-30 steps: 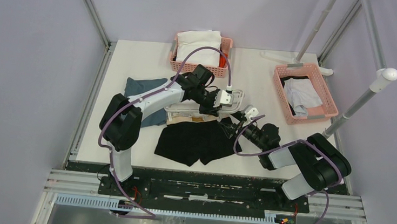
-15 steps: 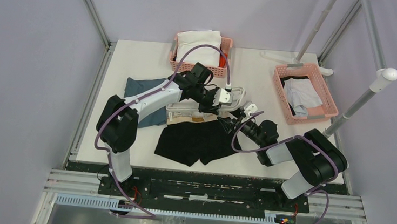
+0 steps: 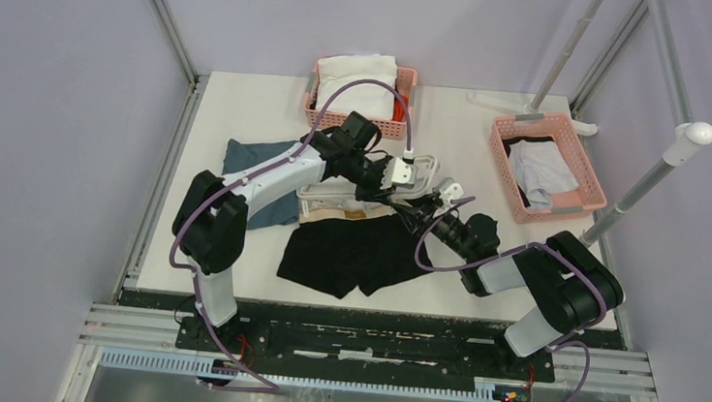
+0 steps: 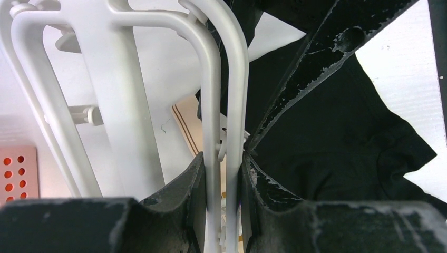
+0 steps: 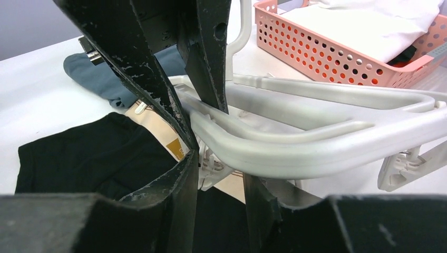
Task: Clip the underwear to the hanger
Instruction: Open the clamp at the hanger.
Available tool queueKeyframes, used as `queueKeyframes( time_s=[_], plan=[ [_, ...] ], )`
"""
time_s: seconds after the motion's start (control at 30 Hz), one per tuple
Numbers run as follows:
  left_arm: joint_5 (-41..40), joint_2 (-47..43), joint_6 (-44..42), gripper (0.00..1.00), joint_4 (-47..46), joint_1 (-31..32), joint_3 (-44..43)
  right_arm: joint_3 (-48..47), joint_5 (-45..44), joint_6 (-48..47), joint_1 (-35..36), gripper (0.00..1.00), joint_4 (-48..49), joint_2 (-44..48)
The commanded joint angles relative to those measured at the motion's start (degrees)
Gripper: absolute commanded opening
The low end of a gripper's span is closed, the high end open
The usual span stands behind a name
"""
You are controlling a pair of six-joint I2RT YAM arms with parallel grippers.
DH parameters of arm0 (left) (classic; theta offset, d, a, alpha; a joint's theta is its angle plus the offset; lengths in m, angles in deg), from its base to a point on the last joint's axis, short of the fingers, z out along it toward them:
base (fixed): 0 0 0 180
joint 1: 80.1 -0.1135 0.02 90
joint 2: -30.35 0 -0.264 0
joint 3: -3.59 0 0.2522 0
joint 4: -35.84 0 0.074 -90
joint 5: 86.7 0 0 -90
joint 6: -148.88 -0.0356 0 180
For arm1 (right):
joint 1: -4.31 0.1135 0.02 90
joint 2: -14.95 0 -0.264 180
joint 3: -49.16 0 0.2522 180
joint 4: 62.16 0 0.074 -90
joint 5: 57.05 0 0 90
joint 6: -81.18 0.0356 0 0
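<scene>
The underwear (image 3: 347,254), black with a beige waistband (image 5: 158,132), lies flat at the table's front middle. Just behind it the white hanger (image 3: 333,197) is held up over the table. My left gripper (image 4: 223,168) is shut on two of the hanger's rails (image 4: 234,79), which pass upright between its fingers. My right gripper (image 5: 221,176) reaches in from the right, under the raised rail (image 5: 316,147). A small white clip (image 5: 213,163) hangs between its jaws against the left finger. A gap remains on the other side, with the underwear (image 5: 79,158) showing below.
A pink basket (image 3: 313,118) of white cloth stands at the back middle, and another (image 3: 593,173) at the right. A folded blue-grey cloth (image 3: 258,168) lies left of the hanger. A slanted metal pole (image 3: 645,183) with a white knob rises at the right edge.
My right gripper has moved slightly toward the back, and its jaws have narrowed around the clip. The left gripper has kept its hold on the hanger, shifting only slightly.
</scene>
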Motion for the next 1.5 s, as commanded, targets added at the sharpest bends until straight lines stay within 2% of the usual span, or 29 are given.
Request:
queueKeyframes(
  time_s=[0.0, 0.2, 0.4, 0.67, 0.8, 0.87, 1.0, 1.2, 1.3, 1.47],
  plan=[
    [2.8, -4.1, -3.3, 0.03, -2.7, 0.2, -1.4, -2.3, 0.0, 2.2, 0.1, 0.4, 3.6, 0.0],
    [3.0, -4.0, -3.2, 0.03, -2.8, 0.1, -1.4, -2.9, -0.2, 3.6, 0.1, 0.32, 3.7, -0.6],
    [2.5, -4.0, -2.8, 0.03, -3.1, 0.1, -1.3, -3.0, -1.1, 3.6, 0.1, 0.17, 2.2, 0.3],
    [2.5, -4.0, -1.7, 0.04, -3.9, 0.1, -1.3, -3.3, -1.0, -0.7, 0.1, 0.01, -9.5, 6.5],
    [2.5, -3.8, -1.4, 0.06, -4.1, 0.1, -1.6, -3.0, -1.4, -2.0, 0.1, 0.0, -12.3, 9.1],
    [2.5, -3.7, -1.1, 0.12, -4.1, 0.1, -1.6, -3.0, -1.4, -2.5, 0.1, 0.0, -13.7, 10.3],
    [2.4, -3.8, -0.8, 0.34, -4.3, 0.1, -1.5, -3.3, -1.3, -3.3, 0.1, 0.0, -16.2, 12.2],
    [0.7, -4.3, -0.9, 0.51, -5.1, 0.1, -0.1, -3.7, -1.3, -4.3, 0.1, 0.0, -18.8, 14.0],
    [-0.2, -4.8, -1.2, 0.56, -5.5, 0.1, 0.6, -3.8, -1.3, -4.7, 0.0, 0.0, -19.6, 14.4],
    [-0.9, -4.5, -1.4, 0.58, -5.5, 0.1, 1.4, -4.0, -1.4, -5.2, 0.1, 0.0, -20.0, 14.4]
  ],
)
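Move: The clamp is between the right fingers, about 1 cm ahead and 1 cm left of that hand point and 1 cm below. From that hand, the hanger's middle lies some 8 cm left and 3 cm ahead at hand height; the underwear's middle some 8 cm left and 12 cm back, about 7 cm lower. The left hand holds the hanger by its double rail, with that clamp some 4 cm to its right, level fore and aft and 1 cm below. Forward barely 1 cm while closing on the clamp, the right hand then snaps fully shut and draws back and to its right, rising slightly, then sinking about 2 cm with fingertips tipping down, ending shut on nothing beside the clamp. The left hand holds the hanger nearly still, then opens its fingers, lets go of the rails and rises some 2 cm. ##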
